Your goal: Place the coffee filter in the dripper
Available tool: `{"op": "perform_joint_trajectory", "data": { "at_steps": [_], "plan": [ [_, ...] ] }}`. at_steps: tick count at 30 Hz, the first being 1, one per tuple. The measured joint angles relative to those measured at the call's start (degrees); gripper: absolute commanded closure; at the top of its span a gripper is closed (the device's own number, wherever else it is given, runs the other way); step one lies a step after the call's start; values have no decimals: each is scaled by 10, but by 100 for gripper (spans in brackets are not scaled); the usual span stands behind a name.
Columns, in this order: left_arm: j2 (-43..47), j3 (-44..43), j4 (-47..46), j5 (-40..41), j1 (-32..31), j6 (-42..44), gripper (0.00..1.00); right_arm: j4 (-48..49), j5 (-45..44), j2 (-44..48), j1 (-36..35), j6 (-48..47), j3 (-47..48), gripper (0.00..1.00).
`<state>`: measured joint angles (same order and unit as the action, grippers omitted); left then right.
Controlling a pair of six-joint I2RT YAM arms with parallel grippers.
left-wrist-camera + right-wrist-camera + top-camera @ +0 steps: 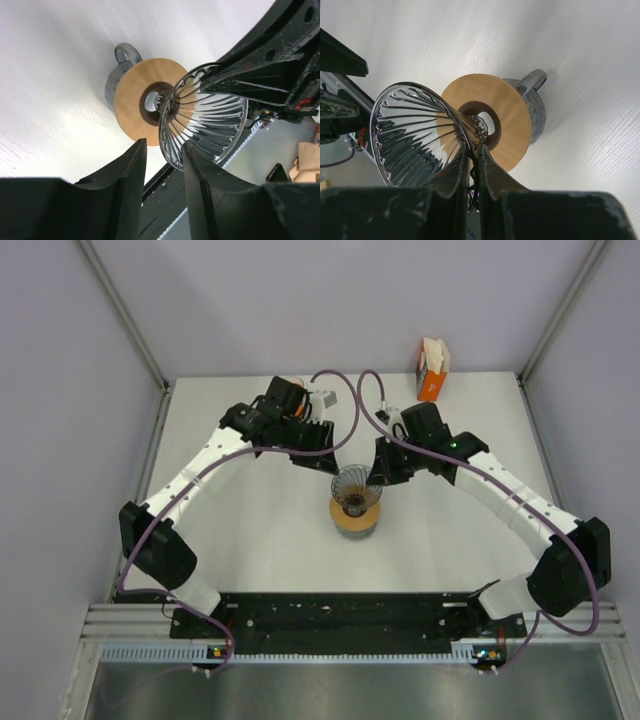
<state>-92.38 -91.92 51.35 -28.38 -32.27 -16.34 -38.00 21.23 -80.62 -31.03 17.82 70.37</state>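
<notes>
The dripper (356,490) is a ribbed clear glass cone with a round wooden collar (507,115). It sits on a grey glass mug (536,107) in the middle of the table. My right gripper (476,147) is shut on the cone's rim from the right (382,480). On the upper left my left gripper (318,462) stands open. Its fingertips (142,145) straddle empty space just short of the rim of the dripper (210,125). Pale paper, perhaps the coffee filter, sticks out of an orange box (433,368) at the back. No paper shows inside the cone.
The orange box stands at the back right edge of the white table (250,540), well beyond both arms. A black rail (340,615) with both arm bases runs along the near edge. Grey walls close in both sides.
</notes>
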Motion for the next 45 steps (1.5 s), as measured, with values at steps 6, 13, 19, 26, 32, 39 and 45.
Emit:
{"op": "perform_joint_trajectory", "data": {
  "at_steps": [6,13,19,26,32,39,45],
  "plan": [
    [-1,3,5,17,2,8,57,1,1,1,0,0,3,100],
    [-5,52,-3,-15,-5,-2,68,4,9,1,0,0,3,100],
    [-5,63,-24,-25,-12,-19,100,2,9,1,-1,-2,1,100],
    [-10,77,-38,-17,-8,-46,100,15,5,-2,-2,-1,-16,100],
    [-10,85,-49,-23,-5,-59,100,15,4,-5,0,4,-17,100],
    [-3,105,-67,-33,-3,-66,100,10,5,-5,1,11,-17,100],
    [-4,103,-59,-40,-4,-66,100,-3,7,-4,0,20,-17,100]
  ]
}}
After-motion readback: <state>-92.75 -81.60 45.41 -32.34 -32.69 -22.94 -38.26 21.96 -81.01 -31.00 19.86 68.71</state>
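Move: The clear ribbed cone, its rim pinched in the right hand, has its middle about 3 cm back, 4 cm right and 8 cm below the left hand; the rim's near edge is 2 cm back and 5 cm below that hand. From the right hand, the cone's middle is 2 cm back, 3 cm left, 4 cm down. The wooden ring lies 2 cm back, 4 cm left and 9 cm below the right hand, atop the glass server, whose middle is 5 cm below it. The cone's free left rim is taken by the left hand, which sinks about 5 cm and draws back some 2 cm towards it, tilting roughly 10 degrees, and shuts its half-open fingers on the glass edge partway down. The right hand keeps its pinch on the opposite rim and, from about when the left has closed, eases down about 1 cm towards the wooden ring. ##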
